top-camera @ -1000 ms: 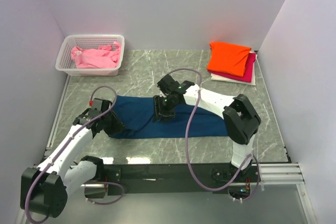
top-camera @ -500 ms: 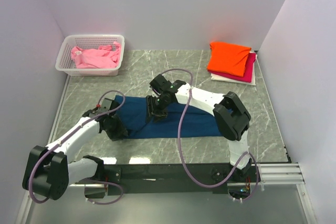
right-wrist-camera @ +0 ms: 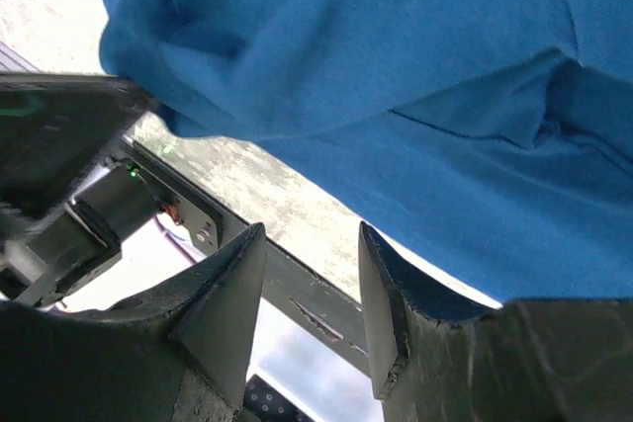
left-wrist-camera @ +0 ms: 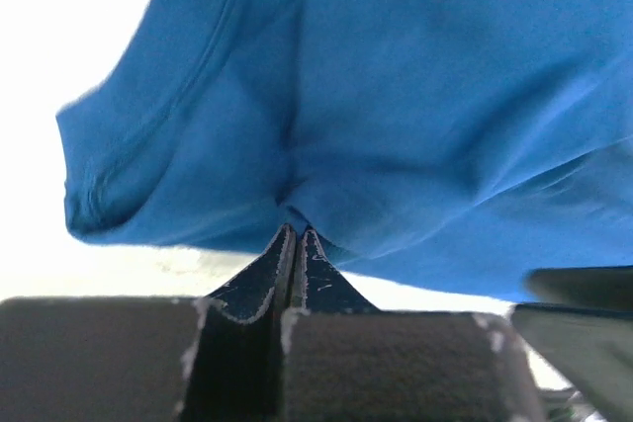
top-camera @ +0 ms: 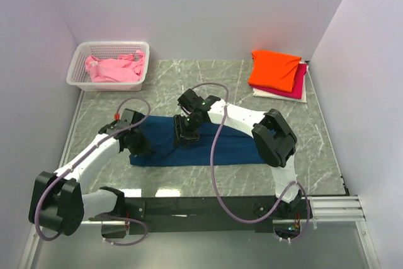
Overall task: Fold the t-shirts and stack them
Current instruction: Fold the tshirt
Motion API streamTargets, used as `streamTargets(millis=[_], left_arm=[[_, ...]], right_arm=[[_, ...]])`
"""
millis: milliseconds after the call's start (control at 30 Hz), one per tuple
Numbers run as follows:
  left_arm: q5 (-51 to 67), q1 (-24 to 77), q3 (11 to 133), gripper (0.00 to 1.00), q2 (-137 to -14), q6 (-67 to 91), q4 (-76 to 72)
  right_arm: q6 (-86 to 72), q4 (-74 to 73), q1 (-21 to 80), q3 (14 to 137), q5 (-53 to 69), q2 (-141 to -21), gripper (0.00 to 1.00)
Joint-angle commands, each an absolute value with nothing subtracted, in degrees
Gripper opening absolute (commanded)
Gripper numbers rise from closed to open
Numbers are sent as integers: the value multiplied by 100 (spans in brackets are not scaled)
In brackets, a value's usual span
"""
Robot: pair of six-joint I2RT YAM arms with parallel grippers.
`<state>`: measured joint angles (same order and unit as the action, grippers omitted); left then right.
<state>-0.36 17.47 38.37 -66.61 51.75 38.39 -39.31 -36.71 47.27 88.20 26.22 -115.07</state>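
Note:
The dark navy t-shirt point(top-camera: 220, 143) lies folded into a long strip across the middle of the table. My left gripper point(top-camera: 138, 145) is at the strip's left end. In the left wrist view its jaws point(left-wrist-camera: 297, 234) are pressed together, and the blue cloth point(left-wrist-camera: 415, 96) puckers into their tips. My right gripper point(top-camera: 186, 133) hovers over the strip left of its middle. Its jaws point(right-wrist-camera: 309, 244) stand open with nothing between them, beside the blue cloth point(right-wrist-camera: 396, 66). At the back right, an orange t-shirt point(top-camera: 275, 69) tops a stack over a magenta one point(top-camera: 301, 84) and a white one point(top-camera: 277, 94).
A white lattice basket point(top-camera: 108, 46) at the back left corner holds a crumpled pink t-shirt point(top-camera: 115, 69). Walls close the table on the left, back and right. The right arm's cable point(top-camera: 214, 155) loops over the navy strip.
My left gripper has closed on the left end of the navy t-shirt after moving in toward it. The right gripper has shifted a little to the left and stays open.

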Motion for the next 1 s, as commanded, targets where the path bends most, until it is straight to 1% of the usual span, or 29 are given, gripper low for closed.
streamTargets(millis=[0, 167, 433, 633, 767, 967], left_arm=[[-439, 1635, 4437, 0, -6802, 5019, 3639], [-554, 1275, 4851, 0, -7250, 4642, 3411], [-115, 739, 5229, 0, -8128, 4114, 2936], [-44, 361, 5695, 0, -8692, 3850, 2804], [219, 185, 6037, 0, -9070, 3762, 2716], [580, 141, 6249, 0, -9492, 3832, 2531]], right_arm=[[-3832, -3779, 4764, 9306, 2751, -11663, 49], [-3709, -3999, 4799, 9694, 2628, -11935, 49], [-3586, -4034, 4816, 10204, 2496, -12199, 49], [-3604, -3981, 4922, 10502, 2417, -12445, 48], [-3569, -4122, 4966, 10810, 2320, -12647, 48], [-3612, -3789, 4992, 10644, 2048, -12709, 48]])
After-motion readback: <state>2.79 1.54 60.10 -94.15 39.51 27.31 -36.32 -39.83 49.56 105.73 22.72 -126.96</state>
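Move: Keeping shut on a pinched flap of the blue t-shirt near its near-left end, the left hand has the shirt's far-left corner about 16 cm ahead, 3 cm to its left and 3 cm below. The near-left corner is some 6 cm back and 8 cm left of the same hand. From the right hand, half open above the shirt, the far-left corner lies roughly 10 cm ahead, 16 cm to its left and 6 cm below. Still pinching the flap, the left hand carries it forward about 15 cm over the t-shirt to the far-left corner, drifting some 5 cm left on the way; it first rises 2 to 3 cm, then sinks back to nearly its starting height, fingers shut and tilted slightly more forward. The right hand follows with its fingers kept half open, easing about 5 cm left and 3 cm forward above the shirt towards that same corner. ##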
